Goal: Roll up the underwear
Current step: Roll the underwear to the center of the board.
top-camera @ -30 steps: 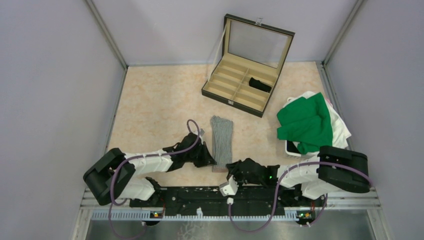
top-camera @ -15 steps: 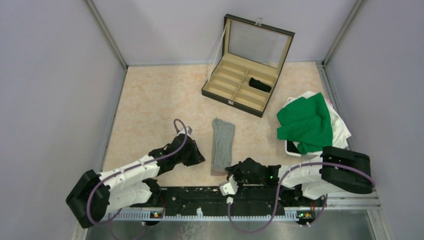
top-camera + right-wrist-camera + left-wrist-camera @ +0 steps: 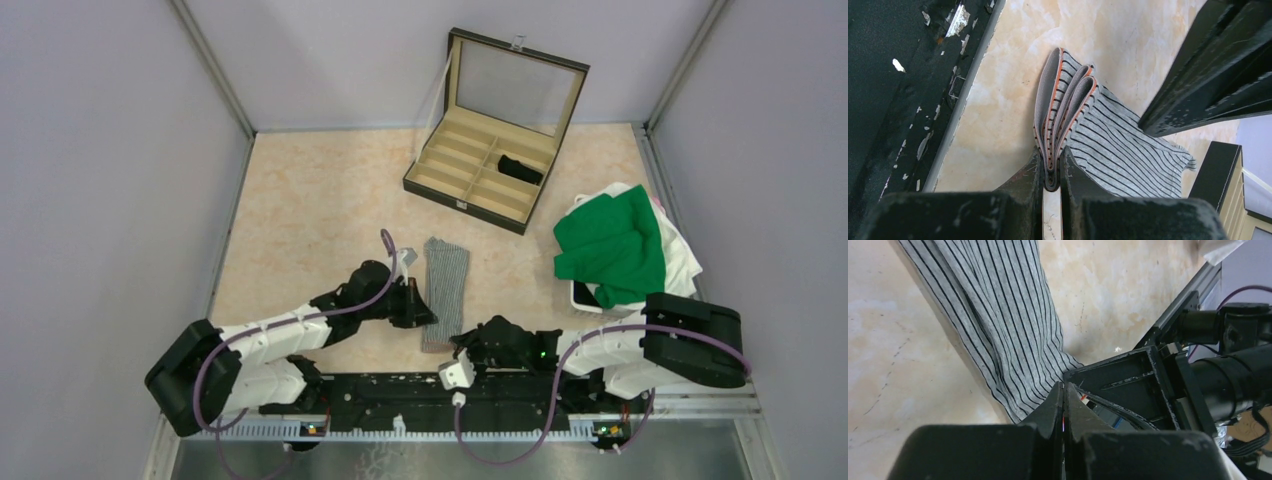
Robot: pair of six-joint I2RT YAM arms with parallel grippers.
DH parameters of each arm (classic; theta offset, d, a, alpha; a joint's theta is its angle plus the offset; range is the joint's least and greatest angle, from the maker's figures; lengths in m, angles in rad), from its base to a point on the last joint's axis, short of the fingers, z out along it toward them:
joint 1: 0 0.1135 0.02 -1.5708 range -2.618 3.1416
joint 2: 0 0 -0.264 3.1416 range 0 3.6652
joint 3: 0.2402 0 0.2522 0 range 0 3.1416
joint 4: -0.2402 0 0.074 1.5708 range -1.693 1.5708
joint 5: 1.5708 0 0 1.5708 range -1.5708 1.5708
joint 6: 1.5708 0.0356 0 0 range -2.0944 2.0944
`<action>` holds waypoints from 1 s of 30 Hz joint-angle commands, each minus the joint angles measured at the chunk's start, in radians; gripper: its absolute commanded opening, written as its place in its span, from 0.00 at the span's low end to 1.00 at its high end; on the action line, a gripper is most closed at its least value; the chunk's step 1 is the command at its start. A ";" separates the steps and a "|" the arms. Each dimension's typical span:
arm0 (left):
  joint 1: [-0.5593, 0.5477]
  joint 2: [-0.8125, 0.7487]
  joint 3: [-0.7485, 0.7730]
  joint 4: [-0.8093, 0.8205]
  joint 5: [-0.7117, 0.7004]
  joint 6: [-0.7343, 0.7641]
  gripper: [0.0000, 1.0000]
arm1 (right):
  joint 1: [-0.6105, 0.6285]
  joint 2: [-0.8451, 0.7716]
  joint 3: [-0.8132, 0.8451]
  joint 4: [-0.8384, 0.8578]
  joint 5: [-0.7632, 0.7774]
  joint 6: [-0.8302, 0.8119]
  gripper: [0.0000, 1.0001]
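Observation:
The grey striped underwear (image 3: 445, 285) lies as a long folded strip on the table between my arms. In the right wrist view its orange-edged waistband (image 3: 1058, 105) is bunched in folds, and my right gripper (image 3: 1051, 172) is shut on that end. From above, the right gripper (image 3: 460, 342) sits at the strip's near end. My left gripper (image 3: 424, 312) is shut beside the strip's near left edge; in its own view the left gripper (image 3: 1064, 387) has nothing visible between its fingers, the striped fabric (image 3: 993, 325) just beyond. A black underwear (image 3: 520, 168) lies in a case compartment.
The open compartmented case (image 3: 455, 160) stands at the back, lid up. A white basket (image 3: 685, 262) piled with green cloth (image 3: 610, 248) and other garments sits at the right. Grey walls close the table on three sides; the arms' mounting rail (image 3: 400, 395) runs along the near edge.
My left arm pulled back to the left, away from the strip, opened, then came back to its near left edge and shut. The right gripper stayed put, tightening on the waistband.

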 commanded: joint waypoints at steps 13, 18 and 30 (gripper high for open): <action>-0.006 0.089 -0.083 0.049 0.044 0.083 0.00 | -0.002 -0.040 0.091 -0.048 -0.097 0.150 0.00; -0.007 0.099 -0.087 0.021 0.021 0.092 0.00 | -0.011 -0.038 0.113 -0.060 -0.133 0.231 0.00; -0.005 0.093 -0.069 -0.042 -0.029 0.093 0.00 | -0.074 0.024 0.219 -0.173 -0.217 0.675 0.07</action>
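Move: The left hand, shut and empty, goes for the striped underwear: its middle lies about 4 cm ahead, 2 cm to the right and 7 cm below. The waistband end is about 6 cm back and 1 cm right of that hand, in the right fingers' pinch; from the right hand the underwear's middle lies some 9 cm ahead and 2 cm left, 1 cm lower. The open box stands about 27 cm ahead and 10 cm right of the left hand, 6 cm below. With its fingers still shut, the left hand sinks about 5 cm while drawing back and a little left, its tips coming down on the underwear just ahead of the pinched waistband, where it then stays almost still. The right hand keeps its pinch and lifts the waistband end 1.5 cm while carrying it some 2 cm left and slightly back, then in the latter half rolls its wrist forward, the hand's upper side tipping away from the base by roughly 25 degrees, to start turning the edge over towards the rest of the underwear. ##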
